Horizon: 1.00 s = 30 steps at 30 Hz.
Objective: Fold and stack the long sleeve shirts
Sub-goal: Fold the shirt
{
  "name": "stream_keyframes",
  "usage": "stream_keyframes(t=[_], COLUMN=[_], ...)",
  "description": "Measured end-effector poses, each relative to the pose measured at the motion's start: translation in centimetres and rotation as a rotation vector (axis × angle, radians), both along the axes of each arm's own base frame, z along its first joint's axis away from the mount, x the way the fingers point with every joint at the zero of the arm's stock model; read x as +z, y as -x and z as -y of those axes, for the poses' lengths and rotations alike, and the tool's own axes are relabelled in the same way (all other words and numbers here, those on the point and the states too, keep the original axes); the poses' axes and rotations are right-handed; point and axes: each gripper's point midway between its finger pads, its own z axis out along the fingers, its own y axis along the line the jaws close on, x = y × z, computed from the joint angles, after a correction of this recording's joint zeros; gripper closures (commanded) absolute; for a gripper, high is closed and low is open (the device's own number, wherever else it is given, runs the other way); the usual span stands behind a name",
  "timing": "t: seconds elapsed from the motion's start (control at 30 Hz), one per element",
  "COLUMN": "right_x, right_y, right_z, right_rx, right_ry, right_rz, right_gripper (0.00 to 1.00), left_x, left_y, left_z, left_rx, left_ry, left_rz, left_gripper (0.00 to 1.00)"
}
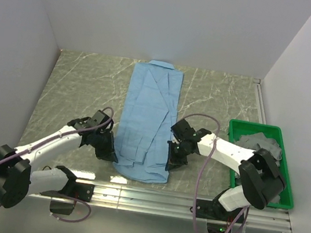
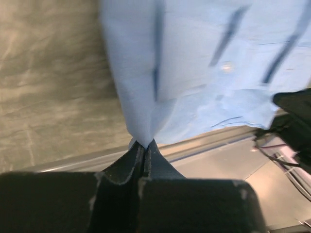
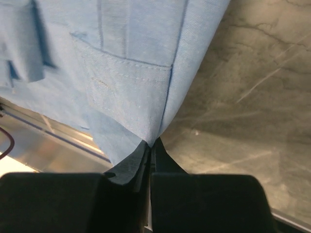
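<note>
A light blue long sleeve shirt lies as a long narrow strip down the middle of the table, collar at the far end, sleeves folded in. My left gripper is shut on its near left edge; in the left wrist view the cloth rises from the pinched fingertips. My right gripper is shut on its near right edge; the right wrist view shows the shirt with a sleeve cuff, pinched at the gripper. A grey shirt lies crumpled in the green bin.
A green bin stands at the right, close to the right arm. White walls close in the left, far and right sides. A metal rail runs along the near table edge, just below the shirt's hem.
</note>
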Motion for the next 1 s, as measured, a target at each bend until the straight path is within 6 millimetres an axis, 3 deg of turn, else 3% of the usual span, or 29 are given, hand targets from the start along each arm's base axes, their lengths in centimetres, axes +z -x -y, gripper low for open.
stream_keyframes(t=[0.13, 0.33, 0.57, 0.73, 1.0], right_x=[2.0, 5.3, 6.9, 7.7, 6.1], right_y=[-1.6, -7.2, -13.1, -17.8, -23.0], right_z=[-0.1, 0.4, 0.6, -0.3, -0.9], right_rx=[-0.009, -0.093, -0.162, -0.194, -0.232], right_ry=[-0.024, -0.076, -0.098, -0.108, -0.072], right_rz=[0.036, 0.134, 0.187, 0.229, 0.260], right_gripper=[1.00, 1.00, 1.00, 1.00, 1.00], left_x=[2.9, 5.6, 6.6, 7.1, 5.4], left_y=[-2.3, -8.0, -15.5, -20.9, -27.6], left_z=[1.0, 1.6, 0.0, 0.3, 0.6], left_rx=[0.002, 0.050, 0.156, 0.169, 0.188], left_ry=[0.025, 0.031, 0.025, 0.028, -0.003], left_rz=[0.069, 0.163, 0.225, 0.276, 0.320], left_gripper=[0.99, 0.99, 1.00, 0.99, 0.97])
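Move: The shirt's near end is already pinched at both side edges, the fingers a few cm above the table; its collar lies about 46 cm ahead of the left hand and 14 cm to its right, some 3 cm lower. From the right hand the collar is roughly 46 cm ahead and 9 cm to the left. The middle of the slack near hem sits about 6 cm back of the left hand and 11 cm to its right. The shirt's near end is drawn up and carried forward over the rest of the shirt towards the collar by both hands together, the left travelling about 28 cm, the right about 23 cm. Both rise some 7 cm early, run nearly level and start to sink at the end, fingers staying shut on the cloth while the wrists tip up and turn slightly inward. ##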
